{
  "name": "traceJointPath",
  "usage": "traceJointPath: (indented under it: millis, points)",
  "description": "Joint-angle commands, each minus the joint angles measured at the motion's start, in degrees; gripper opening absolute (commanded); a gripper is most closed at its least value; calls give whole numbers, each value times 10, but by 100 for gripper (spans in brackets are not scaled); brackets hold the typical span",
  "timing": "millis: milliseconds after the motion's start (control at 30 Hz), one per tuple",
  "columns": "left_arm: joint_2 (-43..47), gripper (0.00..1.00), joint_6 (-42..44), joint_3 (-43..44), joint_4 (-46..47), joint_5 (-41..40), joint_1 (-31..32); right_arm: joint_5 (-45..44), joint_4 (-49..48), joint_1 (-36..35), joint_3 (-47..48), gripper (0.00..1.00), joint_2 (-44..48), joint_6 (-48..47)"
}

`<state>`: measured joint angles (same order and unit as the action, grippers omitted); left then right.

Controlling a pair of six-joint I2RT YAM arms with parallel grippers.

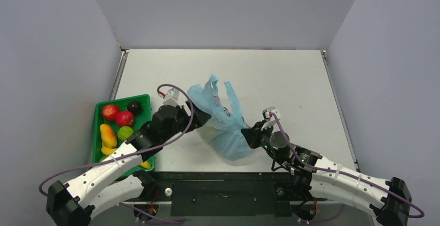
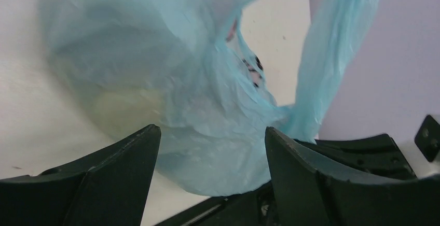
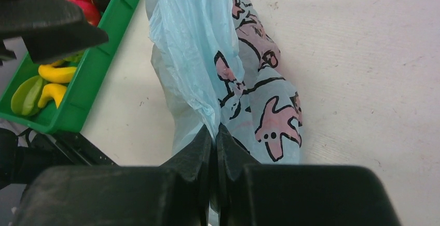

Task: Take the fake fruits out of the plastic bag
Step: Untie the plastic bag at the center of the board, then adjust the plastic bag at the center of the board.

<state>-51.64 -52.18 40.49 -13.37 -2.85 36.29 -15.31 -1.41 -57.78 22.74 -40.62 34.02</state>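
The light-blue plastic bag with pink figures is held up, crumpled, over mid-table. My right gripper is shut on a fold of the bag's film at its right side; in the right wrist view the closed jaws pinch the film of the bag. My left gripper is open against the bag's left side, with the bag bulging between its fingers. A pale yellowish shape shows faintly through the film. No fruit shows clearly inside the bag. No grape bunch is in view.
A green tray stands at the left edge. It holds two red apples, a dark round fruit, a green fruit, an orange-yellow fruit and bananas. The tray also shows in the right wrist view. Walls enclose the table.
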Motion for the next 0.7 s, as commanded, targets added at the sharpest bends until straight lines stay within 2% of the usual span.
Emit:
traceJointPath:
  millis: [0, 133, 300, 567, 667]
  points:
    - [-2, 72, -179, -32, 94, -174, 131, 45, -14, 3, 22, 0, -15, -23]
    - [-72, 72, -235, 3, 26, -240, 166, 59, -80, 2, -2, 0, -29, -30]
    - [-118, 73, -222, 61, -11, -261, 166, 32, -113, 3, -5, 0, -55, -18]
    - [-174, 76, -219, 81, 12, -224, 143, 24, -99, 3, 20, 0, -65, -13]
    - [-193, 74, -246, 91, -31, -231, 141, 23, -90, 2, 23, 0, -66, -21]
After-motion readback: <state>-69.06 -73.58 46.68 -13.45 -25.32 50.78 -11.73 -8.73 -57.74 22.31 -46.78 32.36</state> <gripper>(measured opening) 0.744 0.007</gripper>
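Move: The bag's loose upper part stands about 5 cm ahead of the open left hand, 4 cm to its right and 6 cm lower. Its free handle tips are about 12 cm ahead, 2 cm right and 5 cm down; the handle end pinched by the right gripper is 5 cm back, 12 cm right and 4 cm lower. The fruit bulge lies roughly 15 cm straight below. From the right hand, that loose upper part is some 9 cm ahead, 9 cm left and 2 cm below. The bag's loose upper part is what the left hand closes in on: the hand first swings right and back, then sinks and comes forward again, ending about 5 cm right and 4 cm lower. Its fingers stay wide open, turning some 15 degrees counter-clockwise and tipping down a little. The right hand keeps its pinch on the handle and eases about 2 cm left. ##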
